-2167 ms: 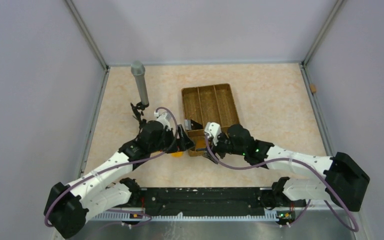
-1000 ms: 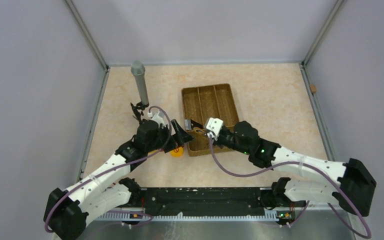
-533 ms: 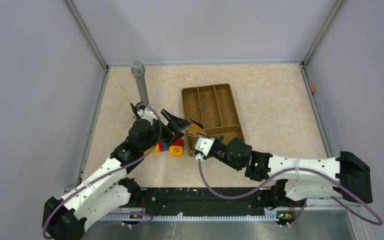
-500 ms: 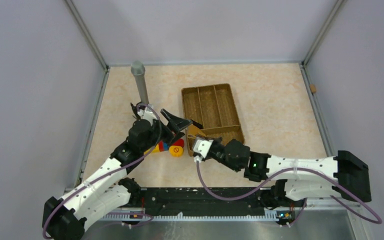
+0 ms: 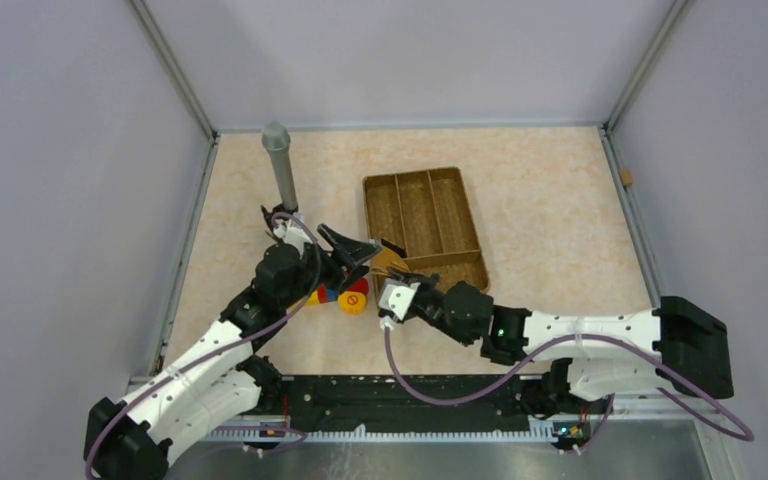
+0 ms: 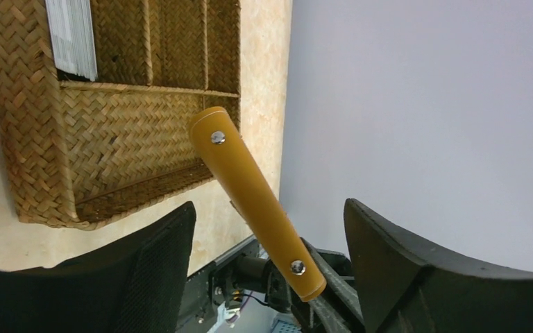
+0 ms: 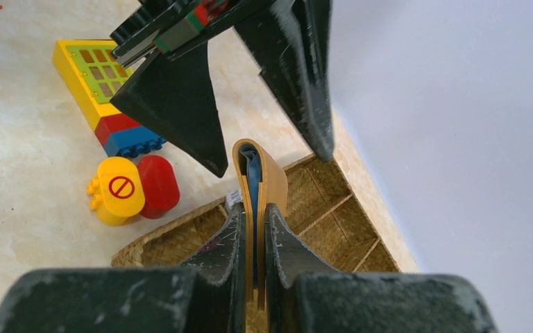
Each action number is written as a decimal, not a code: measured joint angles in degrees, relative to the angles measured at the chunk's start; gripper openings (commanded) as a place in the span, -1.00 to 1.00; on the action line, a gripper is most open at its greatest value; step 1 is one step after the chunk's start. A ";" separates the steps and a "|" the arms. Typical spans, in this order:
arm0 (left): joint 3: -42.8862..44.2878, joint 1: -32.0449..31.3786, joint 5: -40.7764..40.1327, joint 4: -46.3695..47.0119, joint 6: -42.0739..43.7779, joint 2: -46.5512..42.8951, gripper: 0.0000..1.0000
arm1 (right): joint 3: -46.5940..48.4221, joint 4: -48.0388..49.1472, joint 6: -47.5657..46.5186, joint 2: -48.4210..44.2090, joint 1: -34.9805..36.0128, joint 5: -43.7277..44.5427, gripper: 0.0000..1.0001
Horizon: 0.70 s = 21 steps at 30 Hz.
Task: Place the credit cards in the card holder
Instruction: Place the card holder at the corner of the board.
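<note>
My right gripper is shut on the card holder, a folded tan wallet with a blue inside, and holds it upright above the near end of the woven tray. The card holder shows two snap studs in the left wrist view. My left gripper is open, one finger on each side of the holder's free end and neither touching it. A pale stack of what look like the credit cards lies in a tray compartment.
Toy blocks lie left of the tray: a yellow-green-red-blue brick, a yellow piece and a red piece. A grey cylinder stands at the back left. Enclosure walls surround the table.
My right gripper has closed on the card holder and lifted it up, still over the tray's near end. My left gripper has swung over to straddle it, its jaws narrowing a little.
</note>
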 measured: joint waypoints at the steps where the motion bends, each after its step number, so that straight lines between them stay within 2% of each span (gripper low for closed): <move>1: -0.22 0.00 0.22 -0.02 -0.09 0.04 0.41 | 0.00 0.33 -0.24 0.09 0.00 0.02 -1.00; 4: -0.37 0.00 0.94 0.09 -0.35 0.90 0.27 | 0.00 1.18 -0.83 0.55 0.24 0.46 -1.00; 7: -0.37 0.00 1.92 0.20 -0.46 2.38 0.03 | 0.00 1.68 -1.46 1.22 0.63 1.03 -1.00; 10: -0.39 0.00 2.62 0.74 -0.68 3.21 -0.28 | 0.00 1.75 -1.92 1.81 0.92 1.49 -1.00; 15: -0.39 0.04 3.72 2.75 -1.09 3.69 -0.92 | 0.00 1.38 -2.40 2.43 1.27 1.97 -1.00; 16: -0.39 0.07 3.96 3.21 -0.96 3.91 -1.00 | 0.00 1.18 -2.38 2.43 1.38 2.16 -0.88; 19: -0.39 0.11 4.48 3.63 -0.37 4.28 -1.00 | 0.00 0.52 -1.01 2.43 1.51 2.71 -0.32; 21: -0.39 0.22 4.66 3.67 1.29 4.42 -1.00 | 0.02 -0.66 1.90 2.05 1.60 3.26 -0.03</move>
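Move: The card holder, still pinched in the right fingers, has its middle about 3 cm to the left hand's right and 2 cm ahead, level with it; from the right hand it is roughly 3 cm ahead and 2 cm left, level. From the left hand, the woven tray's middle lies some 7 cm ahead and 10 cm right, the round yellow block 6 cm back and 4 cm left, both about 18 cm below. Left hand eases some 2 cm right and down, pinching the card holder; right fingers then start to open. ##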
